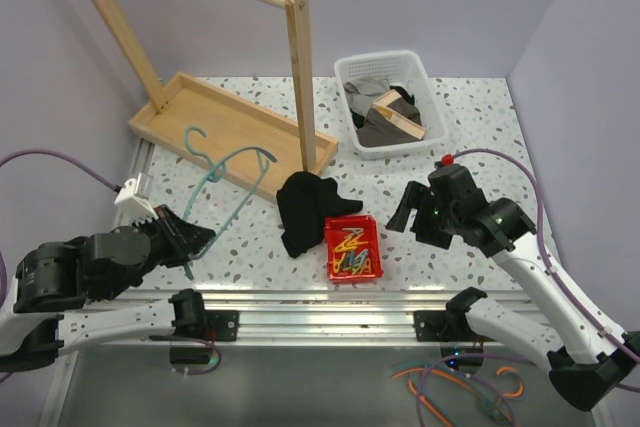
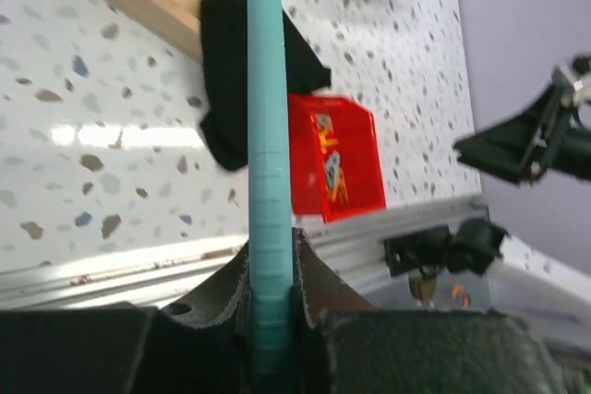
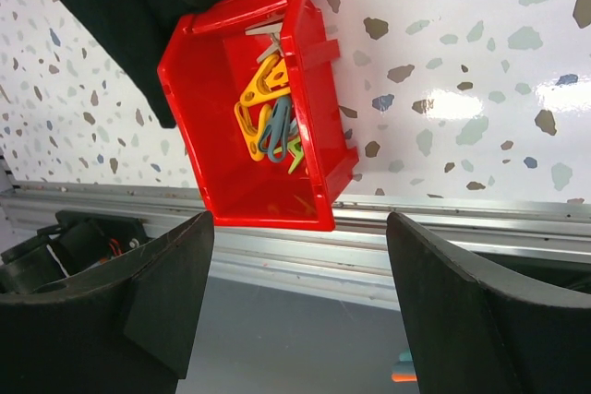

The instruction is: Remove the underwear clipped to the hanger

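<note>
The teal hanger (image 1: 228, 179) is tilted above the table's left side, its hook (image 1: 195, 137) toward the wooden tray. My left gripper (image 1: 193, 243) is shut on its lower end; in the left wrist view the teal wire (image 2: 270, 136) runs straight up from between the closed fingers (image 2: 314, 283). The black underwear (image 1: 303, 209) lies crumpled on the table just right of the hanger's far end, touching the red bin, and shows behind the wire (image 2: 222, 62) and at a corner (image 3: 111, 6). My right gripper (image 1: 408, 209) hangs open and empty right of the bin (image 3: 300, 256).
A red bin (image 1: 352, 249) holds coloured clips (image 3: 268, 117) near the front edge. A tall wooden rack (image 1: 298, 77) stands on a wooden tray (image 1: 200, 112) at the back left. A white basket (image 1: 435, 107) with grey and tan cloths sits at the back right.
</note>
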Tool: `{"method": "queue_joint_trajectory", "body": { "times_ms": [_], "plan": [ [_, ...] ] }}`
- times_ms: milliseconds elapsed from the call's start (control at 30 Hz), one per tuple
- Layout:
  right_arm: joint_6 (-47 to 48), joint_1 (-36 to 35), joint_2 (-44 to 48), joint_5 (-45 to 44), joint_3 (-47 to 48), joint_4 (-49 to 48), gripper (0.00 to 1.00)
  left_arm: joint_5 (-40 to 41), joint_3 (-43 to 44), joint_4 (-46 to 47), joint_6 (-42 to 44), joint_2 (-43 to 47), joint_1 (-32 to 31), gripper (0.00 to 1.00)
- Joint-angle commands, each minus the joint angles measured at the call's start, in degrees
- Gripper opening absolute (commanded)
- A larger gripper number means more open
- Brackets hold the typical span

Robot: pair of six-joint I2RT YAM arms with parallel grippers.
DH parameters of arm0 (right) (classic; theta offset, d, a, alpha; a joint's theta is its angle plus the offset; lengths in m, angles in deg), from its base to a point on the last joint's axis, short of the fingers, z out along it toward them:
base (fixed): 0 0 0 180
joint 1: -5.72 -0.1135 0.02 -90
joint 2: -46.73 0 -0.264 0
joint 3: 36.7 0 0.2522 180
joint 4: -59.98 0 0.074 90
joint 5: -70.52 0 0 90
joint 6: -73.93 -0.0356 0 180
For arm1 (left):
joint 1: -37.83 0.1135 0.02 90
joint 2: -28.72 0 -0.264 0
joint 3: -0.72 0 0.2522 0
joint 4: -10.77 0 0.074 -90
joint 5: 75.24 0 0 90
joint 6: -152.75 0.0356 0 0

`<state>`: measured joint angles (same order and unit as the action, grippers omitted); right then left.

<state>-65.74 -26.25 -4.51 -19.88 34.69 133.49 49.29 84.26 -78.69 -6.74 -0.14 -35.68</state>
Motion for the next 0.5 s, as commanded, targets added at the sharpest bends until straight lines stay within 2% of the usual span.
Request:
{"method": "queue_joint_trajectory", "body": {
  "times_ms": [0, 67, 167, 200, 267, 300, 367, 400, 433, 467],
  "plan": [
    [-0.6, 0.0, 1.1, 0.2, -0.4, 0.4, 0.79, 13.0, 1.1, 0.1, 0.9, -1.7, 4.3, 0.0],
    [-0.4, 0.0, 1.2, 0.2, -1.0, 0.3, 0.79, 17.7, 2.0, 0.3, 3.0, -4.7, 7.5, 0.0],
    [-0.5, 0.0, 1.6, 2.2, -2.1, -0.7, 0.79, 23.1, 3.7, 1.1, 7.8, -9.1, 7.9, 0.0],
    [-0.4, -0.1, 1.5, 2.6, -2.3, -1.0, 0.79, 24.0, 4.0, 2.5, 14.2, -9.9, 7.9, 0.0],
    [-0.1, -0.1, 1.1, 3.7, -2.8, -1.9, 0.79, 25.3, 4.5, 9.8, 21.9, -10.7, 7.9, 0.0],
    [0.2, 0.0, 0.9, 3.9, -2.8, -1.9, 0.79, 25.2, 4.7, 12.7, 30.3, -10.7, 7.9, 0.0],
    [0.6, 0.0, 0.2, 4.4, -2.5, -2.4, 0.79, 22.8, 4.1, 24.4, 39.6, -9.8, 7.9, 0.0],
    [0.9, -0.1, 0.0, 4.5, -2.4, -2.6, 0.79, 21.2, 3.7, 28.1, 47.6, -8.5, 7.9, 0.0],
    [1.1, 0.0, -0.4, 4.6, -2.3, -2.9, 0.79, 19.0, 3.2, 34.5, 50.8, -7.8, 7.9, 0.0],
    [1.3, 0.0, -0.6, 5.0, -2.2, -3.0, 0.79, 18.4, 3.4, 35.9, 52.7, -7.5, 7.9, 0.0]
  ]
}}
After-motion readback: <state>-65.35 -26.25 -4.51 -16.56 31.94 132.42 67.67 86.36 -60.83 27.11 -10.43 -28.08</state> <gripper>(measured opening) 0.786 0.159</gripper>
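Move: The left hand already holds the bare hanger; the rack's wooden rod, taken at its middle, is about 40 cm ahead of that hand, barely 2 cm left and some 14 cm higher. The rack's base lies under the rod, 38 cm ahead, 1 cm left and 27 cm down. On the table the underwear is roughly 19 cm ahead, 16 cm right and 27 cm below. From the right hand the rod is about 33 cm ahead, 40 cm left and 25 cm up. Still pinching the hanger by its end, the left hand carries it towards the rack's rod, about 8 cm forward, veering slightly left and then back, and climbing some 5 cm, mostly late. As it goes, the wrist tips the fingers up, rolls its left side higher and turns somewhat counter-clockwise, some 30 degrees in all. ##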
